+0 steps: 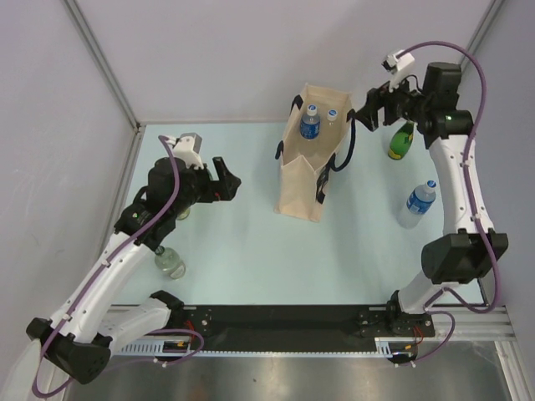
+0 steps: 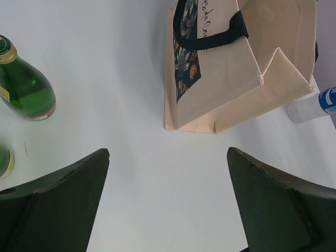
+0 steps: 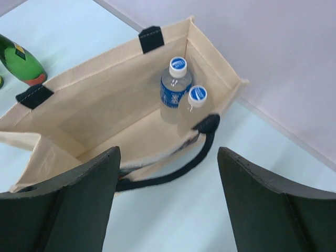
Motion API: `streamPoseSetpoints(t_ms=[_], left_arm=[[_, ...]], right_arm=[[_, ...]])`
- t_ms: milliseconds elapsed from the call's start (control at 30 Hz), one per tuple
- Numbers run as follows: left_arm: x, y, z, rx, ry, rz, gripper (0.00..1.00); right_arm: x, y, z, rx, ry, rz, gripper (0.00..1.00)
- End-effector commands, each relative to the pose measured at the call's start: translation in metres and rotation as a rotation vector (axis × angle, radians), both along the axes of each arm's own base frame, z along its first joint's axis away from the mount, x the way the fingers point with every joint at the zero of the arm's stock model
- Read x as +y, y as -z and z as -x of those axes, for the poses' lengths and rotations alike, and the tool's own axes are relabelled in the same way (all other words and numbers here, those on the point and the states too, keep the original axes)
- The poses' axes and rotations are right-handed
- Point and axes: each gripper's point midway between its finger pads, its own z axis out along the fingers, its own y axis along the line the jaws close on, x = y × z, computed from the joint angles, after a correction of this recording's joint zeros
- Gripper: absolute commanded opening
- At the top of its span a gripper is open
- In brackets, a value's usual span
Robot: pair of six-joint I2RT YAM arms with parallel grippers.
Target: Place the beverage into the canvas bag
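Observation:
The canvas bag point(image 1: 303, 171) stands upright mid-table, beige with dark handles, its mouth open. Two blue-capped water bottles point(image 1: 310, 123) point(image 3: 175, 86) stand side by side inside it at the far end. My right gripper point(image 1: 361, 113) point(image 3: 168, 150) hovers open and empty just off the bag's right rim, above the drooping handle point(image 3: 178, 168). Left of the bag, my left gripper point(image 1: 226, 180) point(image 2: 168, 151) is wide open over bare table, with nothing between its fingers and the bag point(image 2: 236, 68) ahead of it.
A green bottle point(image 1: 402, 140) and a water bottle point(image 1: 417, 203) stand right of the bag. A clear bottle point(image 1: 170, 261) stands under the left arm. The left wrist view shows a green bottle point(image 2: 26, 86) at its left edge. Walls close the table's far and left sides.

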Motion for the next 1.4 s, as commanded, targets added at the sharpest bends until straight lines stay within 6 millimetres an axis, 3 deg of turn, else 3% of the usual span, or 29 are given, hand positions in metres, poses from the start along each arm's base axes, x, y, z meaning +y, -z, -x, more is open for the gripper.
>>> streamPoseSetpoints(t_ms=[0,300,500,800,867,1167,1200,1367], left_arm=[[0.011,-0.021,-0.003,-0.058,-0.028,-0.027,1.00],[0.035,-0.023,-0.015,-0.043,-0.129,-0.131,1.00],[0.064,-0.013,-0.027,0.013,-0.253,-0.211,1.00],[0.106,0.000,-0.066,0.106,-0.398,-0.231,0.98],[0.107,0.013,-0.078,0.141,-0.389,-0.254,0.95],[0.109,0.033,-0.123,0.203,-0.390,-0.336,0.84],[0.111,0.043,-0.128,0.228,-0.393,-0.349,0.83],[0.116,0.056,-0.146,0.267,-0.407,-0.373,0.71]], right_arm=[[-0.016,-0.017,0.038,-0.009,0.004,-0.042,0.80],[-0.041,-0.003,0.093,0.050,0.063,-0.121,0.80],[-0.051,0.004,0.111,0.061,0.097,-0.146,0.80],[-0.051,0.018,0.118,0.101,0.096,-0.178,0.80],[-0.050,0.020,0.119,0.106,0.093,-0.182,0.80],[-0.049,0.029,0.120,0.128,0.095,-0.190,0.80],[-0.049,0.031,0.121,0.131,0.097,-0.190,0.80],[-0.050,0.033,0.122,0.133,0.099,-0.189,0.80]])
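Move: The nearer-to-centre green bottle stands upright about 16 cm ahead of the open left gripper and 11 cm to its left, its middle some 18 cm lower. A second green bottle is about 9 cm ahead and 17 cm left, the canvas bag about 18 cm ahead and 20 cm right. From the empty right gripper, that first green bottle lies roughly 45 cm left and 2 cm back; the bag is level with it, some 16 cm left. Swing the left gripper left, away from the bag, then carry it forward and down towards the neck of the first green bottle, about 13 cm forward, 10 left and 7 down in all. Tip the fingers down and turn them counter-clockwise some 20 degrees, narrowing them by a quarter late on. Meanwhile draw the empty right gripper back and right, away from the bag, sinking a little. ##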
